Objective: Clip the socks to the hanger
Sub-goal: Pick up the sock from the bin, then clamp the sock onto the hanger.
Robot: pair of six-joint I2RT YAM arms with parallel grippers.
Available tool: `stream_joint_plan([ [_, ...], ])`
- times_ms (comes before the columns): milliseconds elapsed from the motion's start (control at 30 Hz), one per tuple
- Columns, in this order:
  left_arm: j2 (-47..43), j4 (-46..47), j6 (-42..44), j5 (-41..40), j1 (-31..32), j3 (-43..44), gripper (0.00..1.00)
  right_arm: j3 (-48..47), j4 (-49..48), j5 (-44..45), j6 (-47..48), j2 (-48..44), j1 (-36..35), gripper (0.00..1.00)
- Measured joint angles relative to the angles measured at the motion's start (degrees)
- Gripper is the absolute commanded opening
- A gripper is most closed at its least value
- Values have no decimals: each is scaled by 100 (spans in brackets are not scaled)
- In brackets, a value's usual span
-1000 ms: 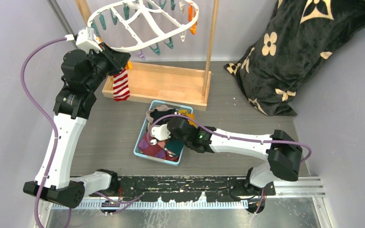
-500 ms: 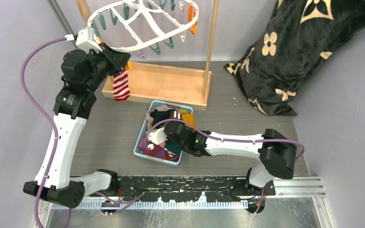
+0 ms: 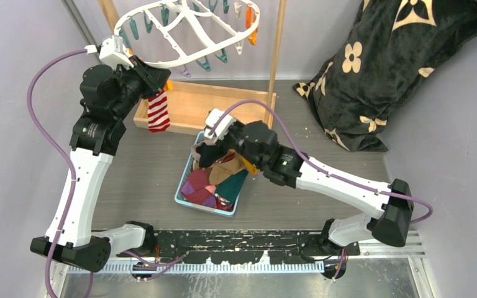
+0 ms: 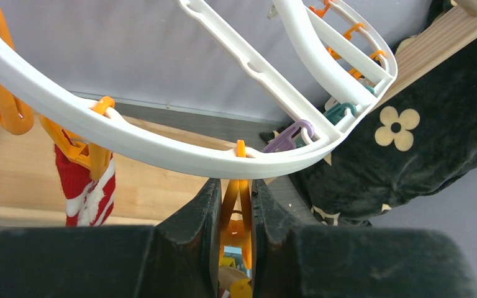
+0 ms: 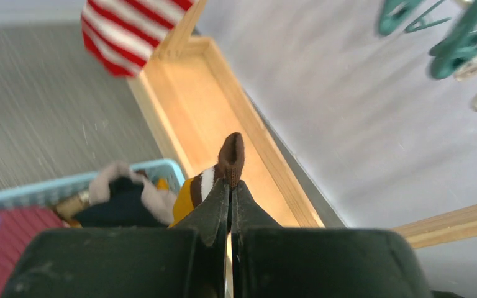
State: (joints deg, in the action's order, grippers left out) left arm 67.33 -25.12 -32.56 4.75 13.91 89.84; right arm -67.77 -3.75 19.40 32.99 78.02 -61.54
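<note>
The white hanger (image 3: 180,62) hangs at the back left, and a red-white striped sock (image 3: 158,110) dangles from one of its clips. My left gripper (image 4: 235,186) is just under the rim (image 4: 161,149), shut on an orange clip (image 4: 239,214) that hangs between its fingers. My right gripper (image 5: 230,183) is shut on a brown and mustard sock (image 5: 231,152) with a white stripe. In the top view that sock (image 3: 227,166) hangs from the right gripper (image 3: 223,154) above the basket's far end. Several more socks (image 3: 202,186) lie in the basket.
The blue basket (image 3: 179,191) sits mid-table in front of the light wooden stand's base (image 3: 223,108), whose upright post (image 3: 277,56) rises on the right. A black flower-patterned blanket (image 3: 385,68) is heaped at the back right. Teal clips (image 5: 453,43) hang above the right gripper.
My right gripper shut on the brown and mustard sock down in the basket, then rose and swung toward the wooden stand with it. The left arm has stayed still on its clip.
</note>
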Motion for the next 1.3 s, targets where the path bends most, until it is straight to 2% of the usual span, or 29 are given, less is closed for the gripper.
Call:
stream_joint_plan([
  [200,0,0,0,31,0,0,7,-387,-225,-719,-1224,-144,400,1],
  [500,0,0,-7,68,0,0,7,-588,-866,-1099,-2015,234,411,1],
  [700,0,-2,-35,42,0,0,6,-710,-1635,-579,-1886,1038,92,1],
  [933,0,-4,-44,-157,0,0,4,-1322,-2374,66,-1346,1947,-271,1],
  [1300,0,-4,-42,-286,0,0,3,-2031,-3025,472,-1034,2264,-302,1],
])
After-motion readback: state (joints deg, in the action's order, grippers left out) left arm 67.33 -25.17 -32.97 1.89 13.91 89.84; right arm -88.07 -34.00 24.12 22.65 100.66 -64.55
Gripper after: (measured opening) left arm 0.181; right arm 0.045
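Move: Over the bin, the right hand already holds the mustard sock by its brown cuff. The orange clip in the left fingers lies about 6 cm ahead, 13 cm left and 13 cm above it. From that clip, the purple clip sits roughly 3 cm farther out and 4 cm right, and the striped sock hangs some 2 cm farther out, 6 cm left and 10 cm lower. For the left hand the orange clip is about 1 cm ahead and 2 cm below. Bring the right gripper up and left towards the orange clip, fingers shut on the cuff: rise first, then swing about 10 cm left with a shallow dip, then climb again to finish some 10 cm higher and 3 cm farther forward, rolling the hand's left side up about 30 degrees. Keep the left fingers in place, squeezing the clip open. ##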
